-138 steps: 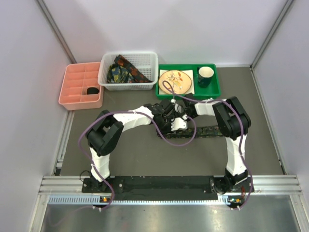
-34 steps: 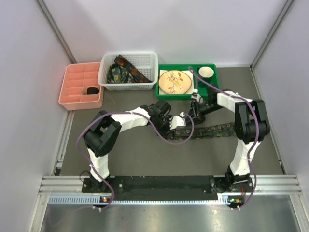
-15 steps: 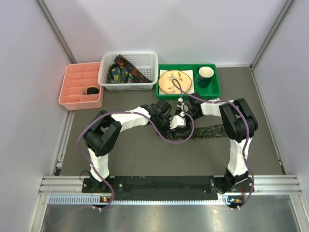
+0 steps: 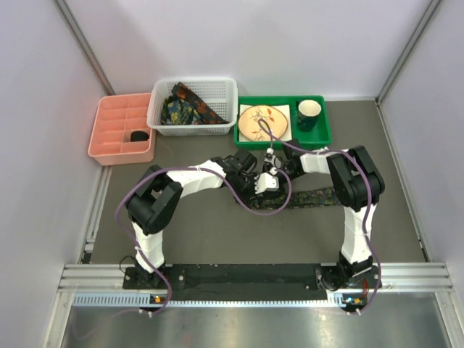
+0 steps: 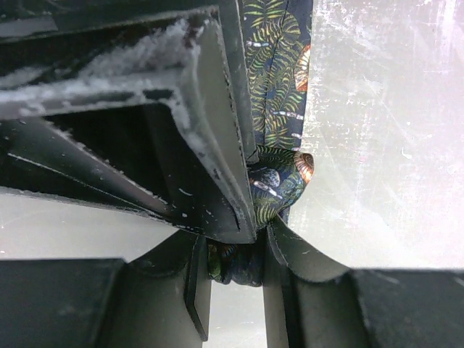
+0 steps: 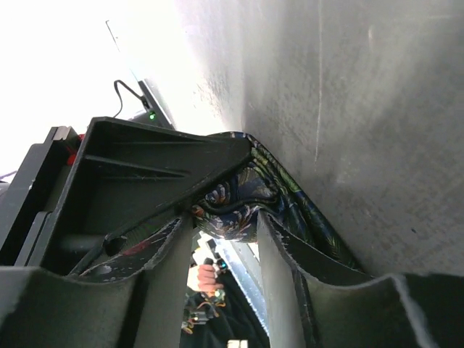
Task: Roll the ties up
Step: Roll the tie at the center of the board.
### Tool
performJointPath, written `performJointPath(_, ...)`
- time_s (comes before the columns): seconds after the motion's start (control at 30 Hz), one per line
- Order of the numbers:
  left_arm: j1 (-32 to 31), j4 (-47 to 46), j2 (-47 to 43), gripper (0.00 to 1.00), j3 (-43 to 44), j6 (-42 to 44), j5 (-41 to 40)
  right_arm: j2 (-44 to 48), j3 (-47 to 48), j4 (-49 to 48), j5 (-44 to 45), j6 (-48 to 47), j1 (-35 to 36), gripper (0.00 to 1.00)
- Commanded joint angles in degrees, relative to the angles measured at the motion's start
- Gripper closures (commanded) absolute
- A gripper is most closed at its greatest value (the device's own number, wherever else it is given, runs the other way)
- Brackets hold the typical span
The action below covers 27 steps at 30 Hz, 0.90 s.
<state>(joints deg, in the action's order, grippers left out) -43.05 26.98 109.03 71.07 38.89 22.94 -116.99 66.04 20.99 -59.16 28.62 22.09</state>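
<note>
A dark paisley tie (image 4: 313, 196) lies flat across the middle of the table, and its left end is rolled up under the two grippers. My left gripper (image 4: 266, 183) is shut on that rolled end. In the left wrist view the bunched roll (image 5: 239, 264) sits squeezed between my left gripper's (image 5: 235, 254) fingers, with the flat tie (image 5: 275, 101) running away above. My right gripper (image 4: 275, 169) meets the left one from the far side. In the right wrist view it (image 6: 223, 221) is part open around the roll (image 6: 232, 210). More ties (image 4: 185, 107) lie in the basket.
At the back stand a white basket (image 4: 155, 116), a pink compartment tray (image 4: 116, 148) with a dark item (image 4: 139, 135), and a green tray (image 4: 319, 138) with a plate (image 4: 262, 120) and a cup (image 4: 309, 112). Purple cables (image 4: 246, 203) loop over the tie.
A second ago my right gripper was off to the right near the green tray. It has swung left onto the roll beside the left gripper, which stayed put.
</note>
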Motion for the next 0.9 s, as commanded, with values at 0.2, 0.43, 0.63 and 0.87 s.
performJointPath(0.2,0.07,3.6,2.41,0.83,-2.51,-1.01,-2.9,-2.89,3.12,4.13,2.28,-4.52,1.29,1.0)
performJointPath(0.43,0.16,2.99,2.32,0.63,-2.51,-1.45,-1.41,-3.07,4.97,8.71,6.77,-11.48,1.03,1.0)
performJointPath(0.63,2.34,-0.08,-1.09,0.33,-3.21,-2.06,3.95,-2.46,4.1,8.54,9.67,-12.89,0.94,1.0)
performJointPath(0.87,10.26,-16.06,-10.59,0.13,-11.99,-6.54,19.85,-1.75,3.31,8.27,11.87,-14.12,0.59,1.0)
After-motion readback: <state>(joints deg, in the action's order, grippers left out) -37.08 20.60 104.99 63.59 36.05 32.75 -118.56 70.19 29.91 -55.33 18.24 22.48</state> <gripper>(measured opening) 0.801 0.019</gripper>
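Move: The tie's rolled end is already pinched in the left fingers, its middle about 1 cm to their right and level with them in reach and height. From the right gripper, the roll lies about 1 cm back, 1 cm left and 2 cm below. The flat strip still to be rolled runs off to the right, its middle some 12 cm right of the roll and about 2 cm lower. The green tray sits about 22 cm ahead of the left hand and 9 cm to its right. Shut the right gripper on the tie's roll while the left keeps its hold, then ease the right hand down about 1 cm and slightly to its right with a small tilt. Once it is shut, open the left fingers wide to let go, and draw them leftward off the roll by under 2 cm, rising a touch, the wrist tipping about 10 degrees so the fingers slant more to the right. ##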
